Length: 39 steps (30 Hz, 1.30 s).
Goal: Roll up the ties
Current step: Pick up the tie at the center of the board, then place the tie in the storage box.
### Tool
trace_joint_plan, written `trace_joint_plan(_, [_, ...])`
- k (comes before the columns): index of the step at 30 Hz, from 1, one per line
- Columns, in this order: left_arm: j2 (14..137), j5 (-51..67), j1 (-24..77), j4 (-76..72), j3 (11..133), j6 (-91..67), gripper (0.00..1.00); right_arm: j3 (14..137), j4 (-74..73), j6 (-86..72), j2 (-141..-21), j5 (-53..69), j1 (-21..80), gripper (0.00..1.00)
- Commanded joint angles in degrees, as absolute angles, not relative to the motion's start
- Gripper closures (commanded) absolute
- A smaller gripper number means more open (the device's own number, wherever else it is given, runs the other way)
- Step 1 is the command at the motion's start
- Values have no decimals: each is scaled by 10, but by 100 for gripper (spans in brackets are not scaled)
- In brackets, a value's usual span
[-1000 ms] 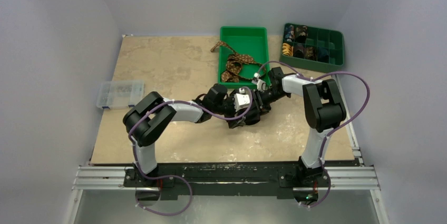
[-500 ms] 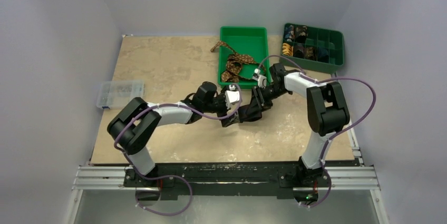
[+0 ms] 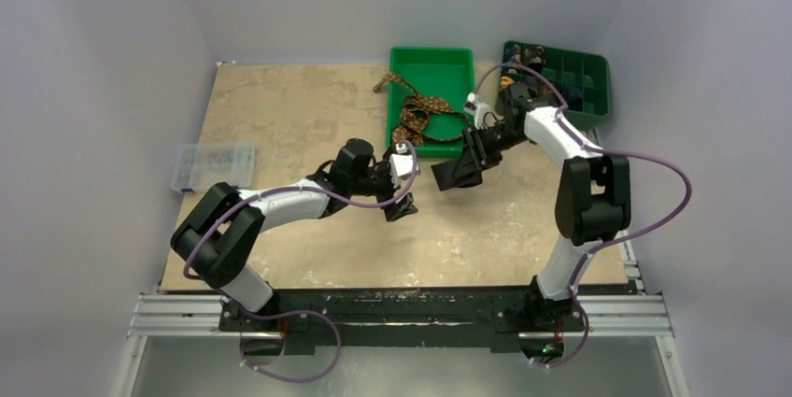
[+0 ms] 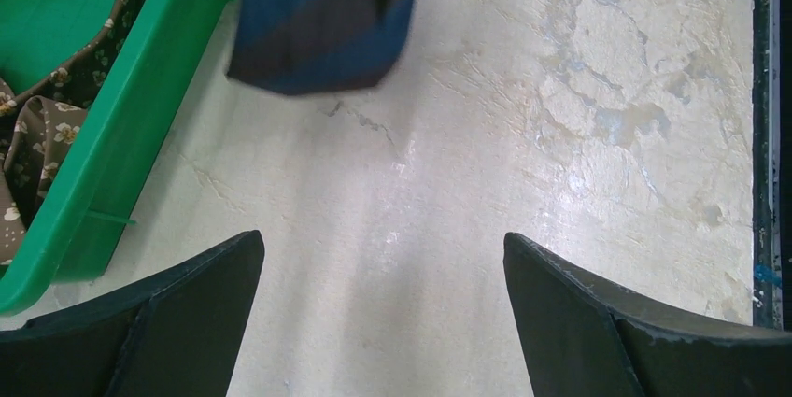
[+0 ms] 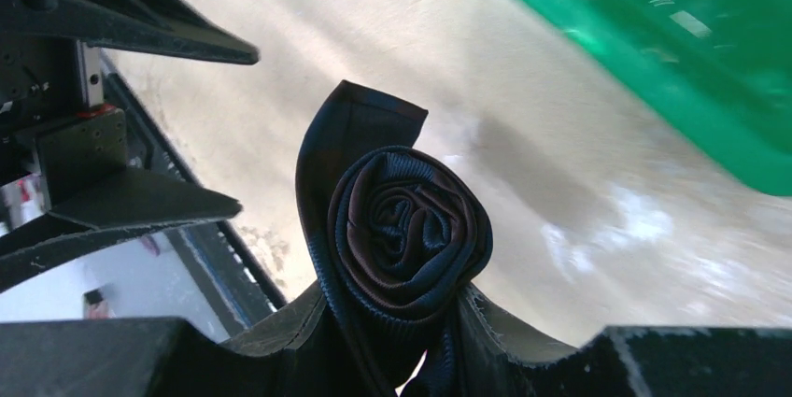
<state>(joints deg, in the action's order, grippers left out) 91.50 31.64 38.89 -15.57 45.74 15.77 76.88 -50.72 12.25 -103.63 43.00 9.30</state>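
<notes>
A dark navy tie (image 5: 406,229), rolled into a tight coil with one flap standing loose, sits between the fingers of my right gripper (image 5: 397,305), which is shut on it. From above, that gripper (image 3: 464,165) holds the tie (image 3: 448,178) over the table just in front of the green tray (image 3: 439,56). My left gripper (image 3: 403,205) is open and holds nothing, a short way left of the coil. In the left wrist view its jaws (image 4: 381,243) stand wide over bare table, with the navy tie (image 4: 322,14) ahead. A brown patterned tie (image 3: 416,117) lies unrolled in the tray, one end over the rim.
A green compartment box (image 3: 588,75) with several rolled ties stands at the back right. A clear plastic case (image 3: 213,165) lies at the table's left edge. The tray's wall (image 4: 121,135) is close behind my left gripper.
The left gripper opened a little further and drew back to the left. The right arm carried the rolled navy tie back and right, toward the green tray.
</notes>
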Motion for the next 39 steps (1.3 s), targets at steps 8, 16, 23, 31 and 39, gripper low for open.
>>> trace_joint_plan(8, [877, 350, 374, -136, 468, 142, 0, 1010, -572, 201, -986, 192, -13, 100])
trace_joint_plan(16, [870, 352, 374, -143, 461, 129, 0, 1221, -622, 165, -1105, 47, -110, 100])
trace_joint_plan(23, [859, 342, 372, -155, 447, 120, 0, 1277, -578, 186, -1169, -45, -122, 100])
trace_joint_plan(31, [852, 338, 371, -160, 431, 117, 0, 1296, -500, 167, -1208, -62, -146, 100])
trace_joint_plan(39, [852, 335, 368, -184, 418, 103, 0, 1289, -455, 201, -1226, -195, -148, 100])
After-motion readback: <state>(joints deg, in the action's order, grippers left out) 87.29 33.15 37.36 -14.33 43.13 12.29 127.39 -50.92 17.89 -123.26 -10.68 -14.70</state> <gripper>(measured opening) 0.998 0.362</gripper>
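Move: The rolled dark tie is already between the right hand's fingers. The free front-right compartment of the divided box lies about 25 cm ahead of that hand, 36 cm to its right and some 8 cm lower; a folded blue tie fills the one beside it, roughly 6 cm nearer. The brown tie in the green tray is about 18 cm ahead and 6 cm left of that hand. From the left hand, the free compartment is some 29 cm ahead and 49 cm right. The rolled dark tie, still pinched, is swept by the right arm about 35 cm right and 20 cm forward, towards the right end of the divided box. The right hand first climbs some 15 cm, then dips and ends about 10 cm higher than it began, the wrist turning clockwise and swinging the fingers from left-and-down to forward-and-down. Its grip stays unchanged. ##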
